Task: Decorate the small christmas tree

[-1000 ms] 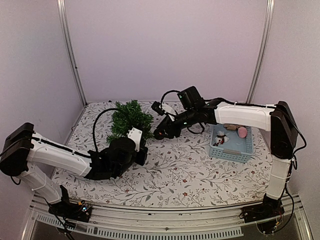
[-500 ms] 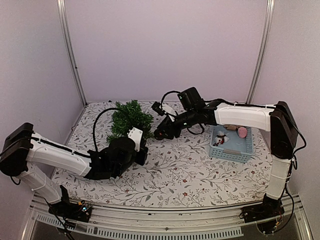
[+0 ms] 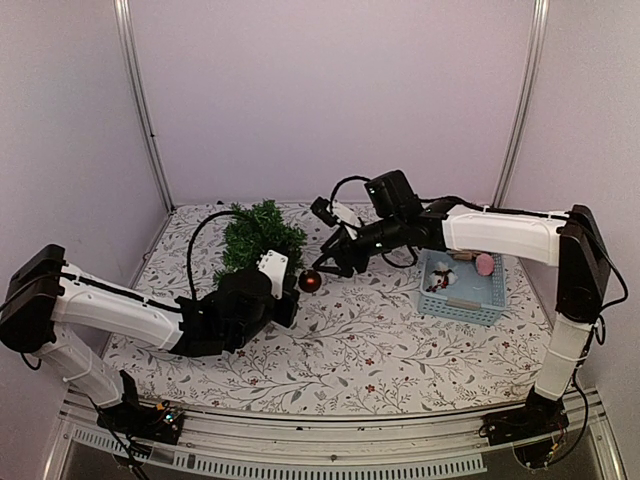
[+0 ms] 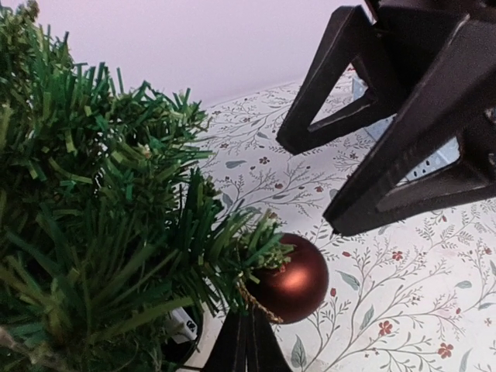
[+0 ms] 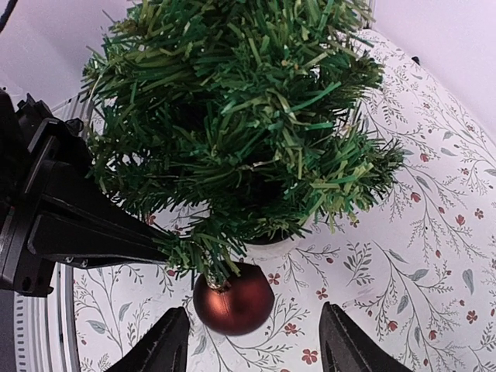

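The small christmas tree (image 3: 258, 232) stands at the back left of the table, and its white pot (image 5: 273, 249) shows under the branches. A dark red ball ornament (image 3: 311, 282) (image 4: 293, 277) (image 5: 233, 298) hangs by a gold loop from a low branch tip. My left gripper (image 4: 248, 324) (image 3: 298, 289) is shut on that branch tip, right beside the loop. My right gripper (image 5: 256, 345) (image 3: 335, 262) (image 4: 308, 184) is open, its fingertips on either side of the ball and a little short of it, touching nothing.
A light blue basket (image 3: 460, 311) at the right holds a snowman figure (image 3: 441, 279) and a pink ornament (image 3: 485, 264). The flower-print tablecloth (image 3: 400, 350) covers the table. Metal frame posts and walls close in the back and sides.
My right gripper has opened, let go of the red ball and moved slightly up and to the right. The ball has dropped slightly and now hangs from the branch. The left arm has stayed in place.
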Robot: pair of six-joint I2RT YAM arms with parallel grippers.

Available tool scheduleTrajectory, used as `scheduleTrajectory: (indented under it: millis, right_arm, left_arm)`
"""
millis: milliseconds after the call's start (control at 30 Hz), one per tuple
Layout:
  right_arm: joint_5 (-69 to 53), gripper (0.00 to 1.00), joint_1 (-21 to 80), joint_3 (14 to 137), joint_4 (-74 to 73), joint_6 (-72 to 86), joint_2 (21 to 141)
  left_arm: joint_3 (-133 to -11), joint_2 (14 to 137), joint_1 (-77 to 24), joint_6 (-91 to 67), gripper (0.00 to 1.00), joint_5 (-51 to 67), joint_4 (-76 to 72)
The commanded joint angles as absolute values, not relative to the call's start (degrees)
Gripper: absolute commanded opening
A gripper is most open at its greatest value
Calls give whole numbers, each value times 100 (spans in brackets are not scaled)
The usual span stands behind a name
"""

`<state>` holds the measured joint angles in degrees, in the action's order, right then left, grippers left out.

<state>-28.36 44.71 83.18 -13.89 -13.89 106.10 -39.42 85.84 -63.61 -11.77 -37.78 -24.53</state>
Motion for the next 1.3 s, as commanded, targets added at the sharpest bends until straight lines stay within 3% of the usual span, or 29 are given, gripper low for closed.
scheduleTrajectory:
  millis: [0,500,733,1067,1267]
  right_arm:
    - [-2736,60,4377,8147,-1257,-1310,10315]
    - [-2966,60,4324,7870,-1023,-1220,10148]
    - [-3067,60,4249,7762,-919,-1124,10065]
    - [-3358,60,4071,7343,-567,-747,9811]
    - [-3489,60,4018,6927,-244,-457,9642]
  left_arm:
    - [-4074,8535,-6293,-1110,4,-3762,-2405]
    - [-3865,7992,-6447,-965,33,-3564,-2507]
    - [-3589,7266,-6504,-982,47,-2931,-2224]
    - [-2960,5436,-6214,-1569,47,-2378,-1880]
    - [-2678,4410,-4874,-2739,42,-2163,-1079]
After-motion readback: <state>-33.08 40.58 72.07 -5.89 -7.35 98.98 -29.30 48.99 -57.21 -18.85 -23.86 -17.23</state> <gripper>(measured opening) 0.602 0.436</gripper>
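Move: The red ball hangs by its string from the branch tip at the left hand's shut fingers, its middle about 1 cm ahead, 3 cm right and 3 cm below. The tree's foliage centres some 5 cm ahead and 6 cm left of that hand; its pot is 5 cm ahead, 4 cm left and 12 cm down. From the open right hand the ball lies about 5 cm left, 1 cm back and 2 cm below. The red ball's string is let go at the branch tip as the left fingers open to nearly half. The left hand then lifts away about 11 cm, drawing back some 5 cm before swinging about 8 cm left across the tree's near side and slightly forward again, rolling some 25 degrees left side down. The right hand, still open, backs off right from the ball, about 4 cm. ##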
